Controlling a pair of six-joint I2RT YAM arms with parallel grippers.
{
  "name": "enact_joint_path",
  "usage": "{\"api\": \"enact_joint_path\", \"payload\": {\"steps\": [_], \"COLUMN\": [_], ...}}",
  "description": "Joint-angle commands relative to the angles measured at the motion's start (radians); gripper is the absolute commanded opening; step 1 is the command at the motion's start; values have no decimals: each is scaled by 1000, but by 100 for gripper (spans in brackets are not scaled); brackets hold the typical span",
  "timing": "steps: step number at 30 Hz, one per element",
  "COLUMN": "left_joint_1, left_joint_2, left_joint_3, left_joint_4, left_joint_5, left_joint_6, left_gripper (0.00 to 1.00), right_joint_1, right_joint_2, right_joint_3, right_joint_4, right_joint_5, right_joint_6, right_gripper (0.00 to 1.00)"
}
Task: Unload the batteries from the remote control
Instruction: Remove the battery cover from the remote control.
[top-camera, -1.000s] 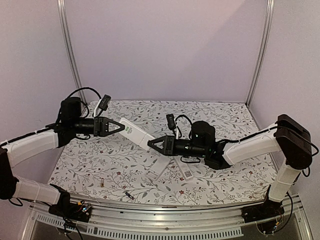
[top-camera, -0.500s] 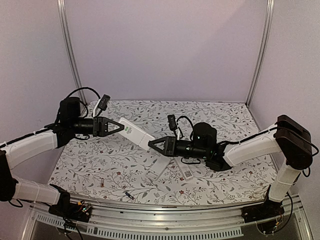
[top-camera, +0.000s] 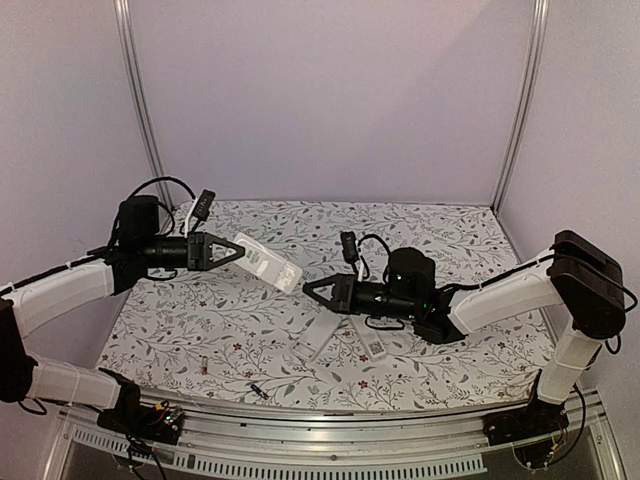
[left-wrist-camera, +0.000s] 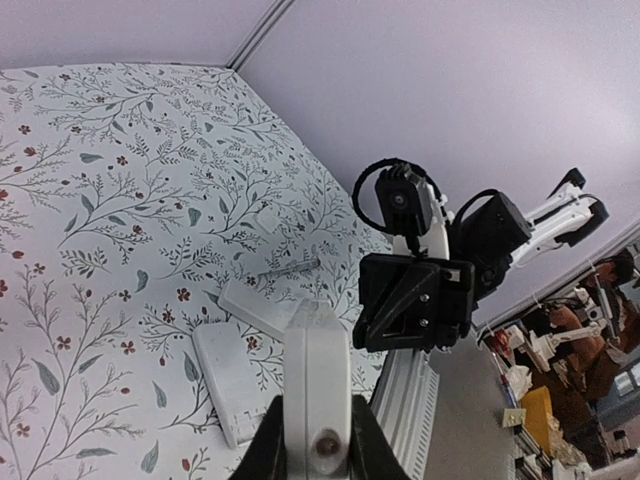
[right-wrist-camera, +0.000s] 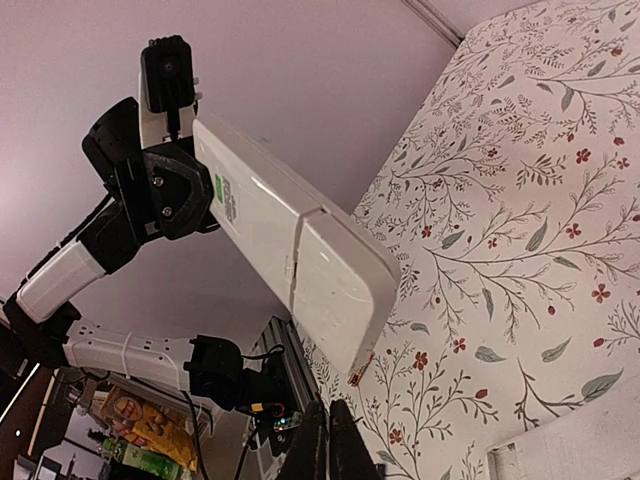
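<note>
My left gripper (top-camera: 238, 251) is shut on one end of a white remote control (top-camera: 266, 263) and holds it in the air, slanting down to the right. In the right wrist view the remote control (right-wrist-camera: 290, 250) shows its back with a cover seam. My right gripper (top-camera: 308, 288) is nearly shut on nothing, its tip just off the remote's free end. A red-orange battery (top-camera: 203, 368) and a dark battery (top-camera: 258, 390) lie near the table's front edge. The red-orange battery (right-wrist-camera: 360, 368) also peeks out below the remote's corner.
Two flat white remote-like pieces (top-camera: 320, 335) (top-camera: 372, 346) lie on the flowered cloth under my right arm. A thin grey pen-like tool (left-wrist-camera: 290, 268) lies beyond them. The metal rail (top-camera: 300, 455) runs along the near edge.
My right gripper has nearly closed and drawn back a little to the right, off the remote's end. The left gripper has tilted the remote slightly up and leftward.
</note>
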Motion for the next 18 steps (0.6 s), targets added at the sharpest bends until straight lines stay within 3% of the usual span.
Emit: {"api": "enact_joint_path", "payload": {"steps": [1, 6, 12, 18], "left_joint_1": [8, -2, -27, -40], "left_joint_2": [21, 34, 34, 38], "left_joint_3": [10, 2, 1, 2], "left_joint_4": [16, 56, 66, 66], "left_joint_5": [44, 98, 124, 130], "left_joint_6": [-7, -29, -26, -23], "left_gripper": [0, 0, 0, 0], "right_joint_1": [-5, -5, -5, -4], "right_joint_2": [-11, 10, 40, 71], "right_joint_3": [-8, 20, 68, 105], "right_joint_4": [1, -2, -20, -35], "right_joint_5": [17, -1, -20, -42], "right_joint_6": [-5, -18, -39, -52], "right_gripper": [15, 47, 63, 69]}}
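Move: Some 6 cm to the right hand's left and 3 cm ahead, at about its height, is the battery cover on the free end of the remote held in the left hand; from the left hand the cover is about 9 cm right, 4 cm back and 3 cm lower. A white remote lies on the table some 18 cm below the right hand, roughly 3 cm ahead and 1 cm left; a keypad remote lies equally low, 10 cm right and 2 cm ahead. Opening from nearly shut to about two thirds, the right fingers spread while their hand first stays put, then eases left and up about 1.5 cm towards the remote's cover end. The left hand keeps its grip and brings the remote back and right some 2 cm, turning it clockwise about 5 degrees, so that its free end comes in between the parted fingers. ##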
